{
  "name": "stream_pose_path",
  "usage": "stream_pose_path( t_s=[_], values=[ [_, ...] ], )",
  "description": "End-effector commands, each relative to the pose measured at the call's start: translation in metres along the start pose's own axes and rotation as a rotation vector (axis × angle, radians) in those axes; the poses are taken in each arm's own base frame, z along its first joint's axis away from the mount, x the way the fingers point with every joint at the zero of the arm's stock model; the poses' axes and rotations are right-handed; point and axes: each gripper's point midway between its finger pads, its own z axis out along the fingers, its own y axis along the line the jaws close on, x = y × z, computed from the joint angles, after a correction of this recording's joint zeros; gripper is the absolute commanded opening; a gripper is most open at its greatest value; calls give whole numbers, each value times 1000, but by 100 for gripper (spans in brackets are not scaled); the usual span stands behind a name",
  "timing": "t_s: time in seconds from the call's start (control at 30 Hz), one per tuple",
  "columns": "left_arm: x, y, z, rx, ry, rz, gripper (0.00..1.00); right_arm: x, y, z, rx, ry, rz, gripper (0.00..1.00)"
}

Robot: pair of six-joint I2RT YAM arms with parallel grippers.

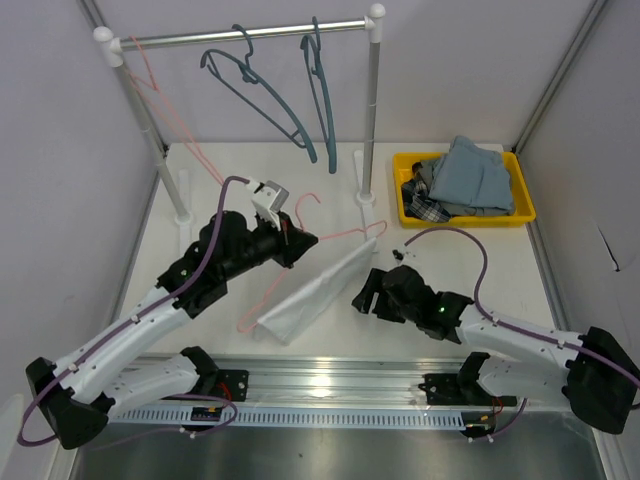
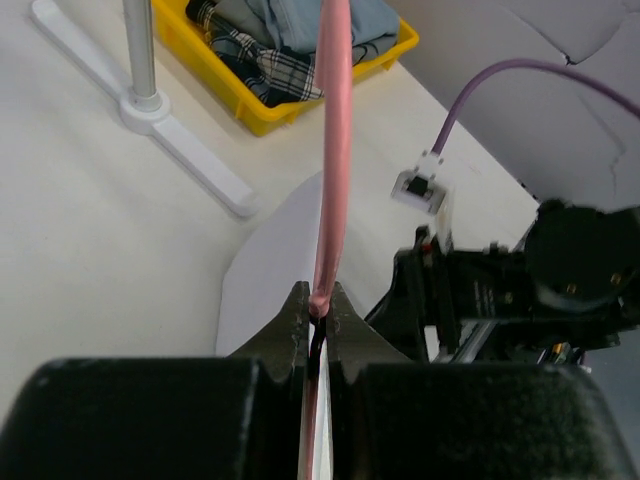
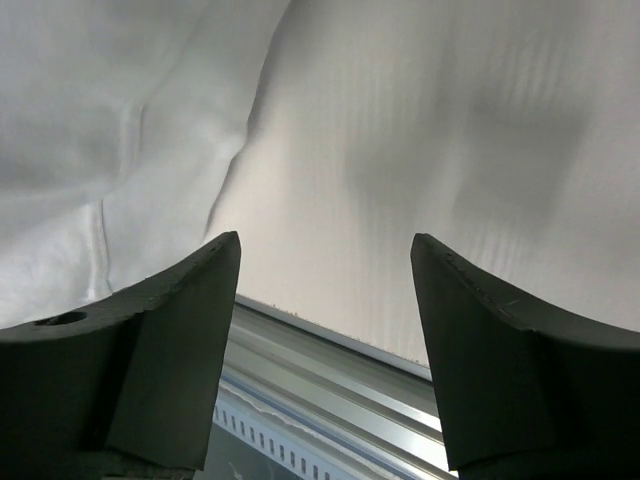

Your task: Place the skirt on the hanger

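Observation:
A pink wire hanger [image 1: 345,235] lies tilted over the table, and my left gripper [image 1: 296,240] is shut on it near its hook. In the left wrist view the pink hanger [image 2: 335,150] runs up from the left gripper [image 2: 321,305], whose jaws pinch it. A white skirt [image 1: 315,295] hangs over the hanger's lower bar and trails toward the near edge. My right gripper [image 1: 360,295] stands open beside the skirt's right edge with nothing between its fingers. The skirt [image 3: 400,130] shows at the upper left of the right wrist view above the open right gripper [image 3: 325,250].
A clothes rack [image 1: 372,110] at the back carries two blue hangers [image 1: 285,110] and another pink one [image 1: 165,105]. A yellow bin [image 1: 520,200] of folded clothes sits at the back right. An aluminium rail [image 1: 330,385] runs along the near edge.

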Motion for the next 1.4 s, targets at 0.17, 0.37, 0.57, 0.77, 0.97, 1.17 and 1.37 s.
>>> stream_pose_path(
  t_s=[0.17,0.37,0.57,0.77,0.97,1.17,1.37],
  values=[
    [-24,0,-42,-80,-7,26,0,-81,14,-48,-52,-154,33,76],
    [-38,17,-74,-231,-38,-9,0,-112,16,-70,-67,-197,39,77],
    [-55,36,-105,-402,-67,-52,0,-131,19,-77,-83,-216,36,76],
    [-75,48,-117,-510,-131,-93,0,-135,29,-72,-114,-192,27,76],
    [-115,48,-116,-568,-205,-110,0,-142,39,-70,-138,-177,9,75],
    [-142,65,-96,-738,-169,-86,0,-146,46,-71,-155,-157,-19,74],
    [-159,81,-72,-833,-153,-76,0,-147,50,-71,-176,-126,-33,73]
  ],
)
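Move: The left hand holds the pink hanger with the skirt on it. The rail's empty stretch is about 26 cm ahead, 20 left and 24 up from this hand; the hanging pink hanger is around 20 ahead, 26 left and 12 up, the nearer teal hanger 21 ahead, 8 left and 12 up. From the right hand, already open, that stretch lies some 33 ahead, 37 left and 46 up, while the skirt's middle is roughly 12 left, 1 ahead and 4 up. Leftward with a little backing off, then forward and up towards the rail, the left hand carries the hanger about 11 cm left and 10 cm higher, swinging some 40 degrees counter-clockwise, fingers still shut on the hanger. The right hand, wide open and empty, rises about 13 cm and goes forward, veering right away from the skirt. ##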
